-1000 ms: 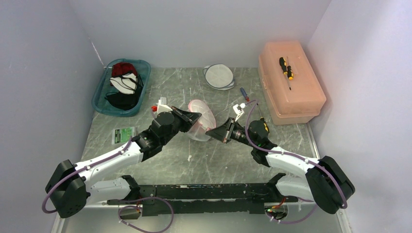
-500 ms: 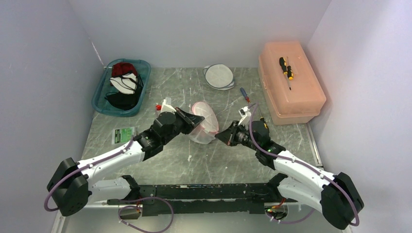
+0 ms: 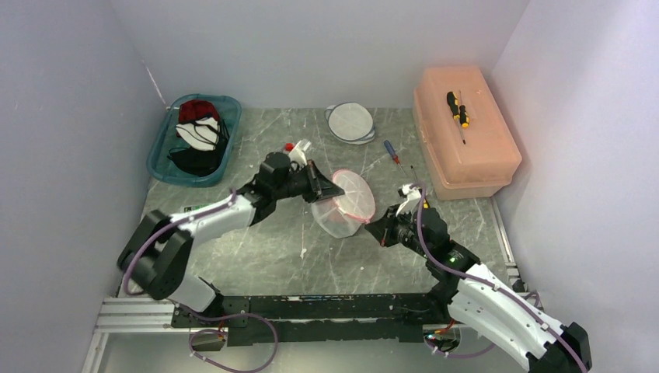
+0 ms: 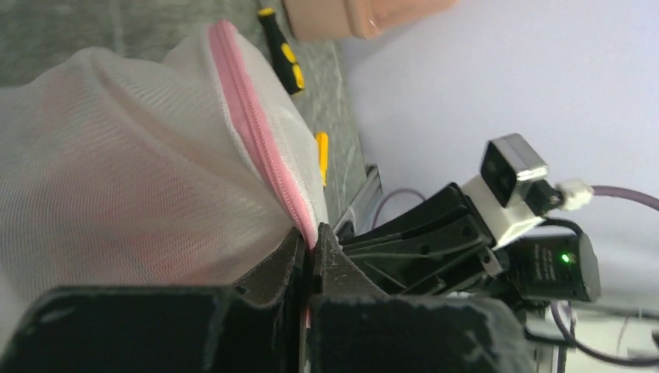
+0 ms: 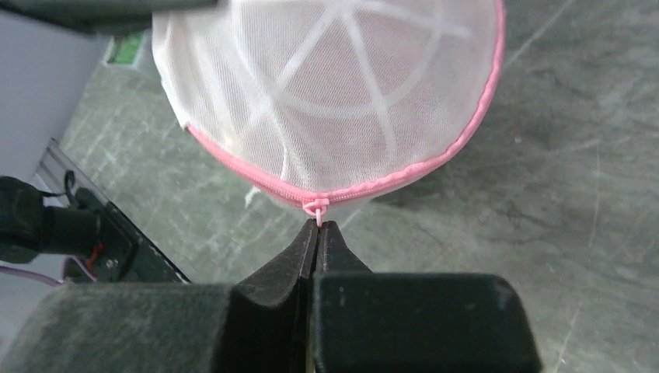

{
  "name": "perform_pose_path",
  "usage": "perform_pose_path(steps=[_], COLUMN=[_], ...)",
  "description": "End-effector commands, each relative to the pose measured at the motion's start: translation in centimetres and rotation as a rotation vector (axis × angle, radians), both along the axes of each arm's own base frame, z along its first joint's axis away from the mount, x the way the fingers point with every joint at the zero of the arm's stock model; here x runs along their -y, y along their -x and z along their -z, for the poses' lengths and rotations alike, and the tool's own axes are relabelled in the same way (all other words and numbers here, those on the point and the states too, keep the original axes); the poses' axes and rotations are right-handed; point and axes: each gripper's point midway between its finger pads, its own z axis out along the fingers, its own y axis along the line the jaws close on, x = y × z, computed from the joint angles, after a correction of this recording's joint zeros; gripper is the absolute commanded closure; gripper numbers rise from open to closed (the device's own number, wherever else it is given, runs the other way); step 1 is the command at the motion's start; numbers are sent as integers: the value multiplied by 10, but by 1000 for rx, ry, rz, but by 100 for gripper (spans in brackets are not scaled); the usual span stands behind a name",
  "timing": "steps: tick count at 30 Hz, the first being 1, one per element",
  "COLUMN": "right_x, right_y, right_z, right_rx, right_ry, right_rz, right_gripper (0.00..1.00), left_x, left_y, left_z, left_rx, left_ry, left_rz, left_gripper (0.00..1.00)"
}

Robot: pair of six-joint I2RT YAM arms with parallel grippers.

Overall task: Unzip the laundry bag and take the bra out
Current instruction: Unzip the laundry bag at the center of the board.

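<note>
The laundry bag point(image 3: 342, 206), a round white mesh pouch rimmed by a pink zipper point(image 5: 435, 159), hangs between my two grippers above the table's middle. My left gripper point(image 3: 319, 185) is shut on the pink zipper edge point(image 4: 256, 132) at the bag's left side, fingertips pinching it point(image 4: 311, 237). My right gripper point(image 3: 371, 226) is shut on the small pink zipper pull point(image 5: 317, 208) at the bag's near right; its tips point(image 5: 319, 227) meet just below the pull. The zipper looks closed around the part I see. The bra is hidden inside the mesh; only a faint pink tint shows through.
A teal bin point(image 3: 159, 159) of dark and white garments sits at the back left. A salmon toolbox point(image 3: 482, 151) with a screwdriver point(image 3: 458, 109) on its lid stands at the right. Round white pads point(image 3: 350, 122) and a red-and-blue screwdriver point(image 3: 391, 151) lie behind the bag.
Both grippers and the bag have shifted right. The left arm has moved right and slightly nearer with the bag's edge, and the right gripper has drawn back toward the near right with the pull.
</note>
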Motion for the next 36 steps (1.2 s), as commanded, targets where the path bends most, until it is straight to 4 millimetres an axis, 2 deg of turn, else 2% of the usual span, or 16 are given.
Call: perform_pose_path(steps=[1, 4, 6, 9, 11, 13, 14, 16, 20, 21, 22, 23, 24, 27, 32, 36], right_x=[9, 5, 0, -9, -12, -12, -12, -10, -14, -15, -17, -18, -20, -23, -31, -40], right_y=[8, 6, 5, 4, 3, -1, -2, -5, -11, -11, -11, -11, -11, -11, -9, -6], right_z=[20, 9, 2, 0, 6, 13, 17, 23, 24, 24, 23, 23, 22, 24, 23, 21], right_rx=[-12, 14, 24, 23, 10, -1, -12, -22, -28, -29, -31, -32, -32, -42, -45, -45], right_ry=[62, 35, 19, 16, 26, 38, 45, 53, 42, 38, 33, 29, 25, 28, 26, 24], right_rz=[3, 11, 4, -2, 2, 23, 36, 59, 69, 68, 65, 62, 58, 47, 19, -12], right_gripper=[100, 100, 100, 100, 100, 100, 100, 100, 100, 100, 100, 100, 100, 100, 100, 100], left_x=[28, 41, 42, 29, 16, 5, 1, -7, -28, -34, -41, -46, -52, -54, -34, -24], left_y=[6, 6, 2, -13, -22, -26, -25, -25, -22, -21, -18, -12, -5, 21, 68, 83], left_z=[-29, -27, -20, 0, 8, 14, 15, 18, 12, 8, 7, 5, -1, 7, 26, 29], left_rx=[209, 239, 242, 229, 213, 193, 189, 163, 111, 103, 79, 61, 54, -22, -185, -232], left_ry=[63, 71, 58, -4, -29, -54, -65, -95, -129, -132, -140, -141, -131, -124, -111, -90], left_rz=[354, 493, 511, 411, 330, 266, 240, 181, 41, 5, -32, -64, -98, -156, -180, -203], left_gripper=[97, 97, 97, 97, 95, 82, 66, 48, 25, 23, 9, 6, 5, 5, 5, 5])
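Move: The left fingers already pinch the laundry bag's zipped rim. From them the zip pull lies about 8 cm back and 6 cm to the right, a few centimetres lower. The right fingers already hold that zip pull. From them the bag's middle is some 3 cm ahead, 6 cm left and 6 cm down, and the yellow-black screwdriver lies on the table about 7 cm ahead and 14 cm right, some 13 cm below. The left hand lets go of the pink rim: it first carries on about 4 cm to the right, turning some 20 degrees clockwise, then opens wide while it sinks and backs off left. It then rises again and swings back about 8 cm, coming level with the zip pull. The right keeps its pinch on the pull and lowers about 5 cm, drifting slightly left. ##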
